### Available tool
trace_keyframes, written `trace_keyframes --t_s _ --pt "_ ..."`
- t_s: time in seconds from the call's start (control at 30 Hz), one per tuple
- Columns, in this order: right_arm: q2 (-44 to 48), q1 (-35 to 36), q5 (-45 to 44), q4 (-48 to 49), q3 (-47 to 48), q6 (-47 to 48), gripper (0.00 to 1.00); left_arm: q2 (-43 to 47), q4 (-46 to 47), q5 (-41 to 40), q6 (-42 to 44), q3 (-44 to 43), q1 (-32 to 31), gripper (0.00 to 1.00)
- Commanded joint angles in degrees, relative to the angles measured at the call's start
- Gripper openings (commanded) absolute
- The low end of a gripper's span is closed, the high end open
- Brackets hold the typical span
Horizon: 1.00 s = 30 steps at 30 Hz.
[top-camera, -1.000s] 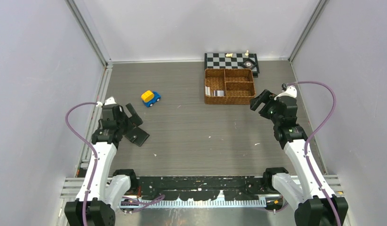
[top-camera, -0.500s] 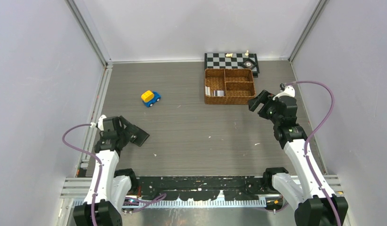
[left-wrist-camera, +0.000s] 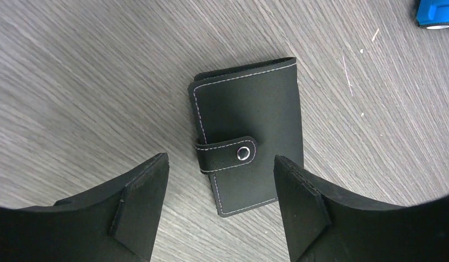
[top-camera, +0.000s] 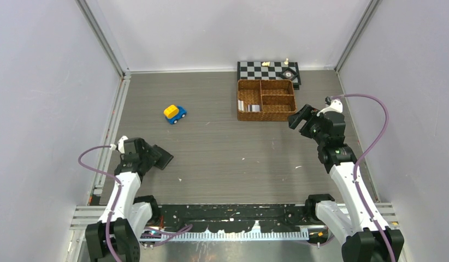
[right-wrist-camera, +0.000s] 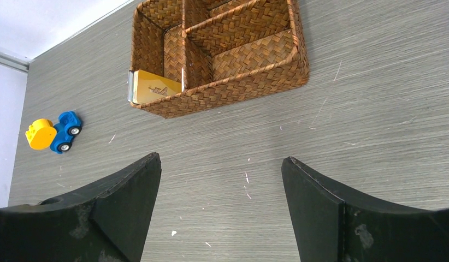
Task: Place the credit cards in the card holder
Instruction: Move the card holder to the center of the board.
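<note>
The card holder [left-wrist-camera: 247, 142] is a black wallet lying flat on the table, folded shut with its snap tab fastened; it also shows at the left of the top view [top-camera: 164, 159]. My left gripper [left-wrist-camera: 219, 164] hangs just over its near end, open, with a gap between each finger and the leather. The credit cards [right-wrist-camera: 151, 87], a tan-orange one with a pale one against it, stand on edge in the left compartment of the wicker basket [right-wrist-camera: 238, 82]. My right gripper [right-wrist-camera: 221, 161] is open and holds nothing, above bare table in front of the basket.
A blue and yellow toy car [top-camera: 175, 113] stands left of centre. A checkered board [top-camera: 269, 70] with small pieces lies behind the basket [top-camera: 266, 81] at the back wall. Grey walls close in on the left, right and back.
My left arm has drawn back toward the near left edge, bringing its gripper close over the card holder, and its jaws have narrowed slightly. The right arm has barely moved.
</note>
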<state>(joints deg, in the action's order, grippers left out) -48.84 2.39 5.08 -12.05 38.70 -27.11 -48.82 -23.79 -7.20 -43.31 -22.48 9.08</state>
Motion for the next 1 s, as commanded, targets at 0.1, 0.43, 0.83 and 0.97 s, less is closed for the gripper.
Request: trace_keyframes --t_s 0.1,0.43,0.83,0.97 --pt "-0.8 -0.2 1.3 1.4 1.3 0.8 0.86 -2.5 12.8 5.2 1.2 2.5 0.5 0.64" --pt "-2.9 -0.1 3.2 1.6 1.6 1.0 0.85 -14.6 20.7 13.0 6.4 0.3 0.4 0.57" --pt "-9.6 0.0 9.9 2.5 3.1 1.2 0.83 -34.8 21.7 19.0 11.3 -10.3 -9.4 0.3" --pt "-11.2 0.5 10.6 2.5 3.8 1.5 0.82 -38.5 20.7 19.1 11.9 -13.5 -15.0 0.19"
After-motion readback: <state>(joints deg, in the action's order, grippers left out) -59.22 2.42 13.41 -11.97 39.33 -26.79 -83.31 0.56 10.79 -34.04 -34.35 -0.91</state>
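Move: Some 3 cm ahead of the left hand, about 1 cm to its right and 2 cm below, lies the card holder, set askew with its strapped long edge facing the hand. The toy car stands about 24 cm ahead and 6 cm right; the wicker basket is far off, some 30 cm ahead and 45 cm right. From the right hand, the card holder is around 50 cm left, 7 cm back and 18 cm below. Closing from about three quarters open to a quarter, the left hand sinks some 2 cm and goes forward, then swings ever more to the right, about 10 cm ahead and 9 cm right in all, turning clockwise some 30 degrees; its fingers come to pinch the card holder's edge at the strap. The right hand, empty, sinks about 5 cm, drifts slightly left and tips down 10 degrees. ##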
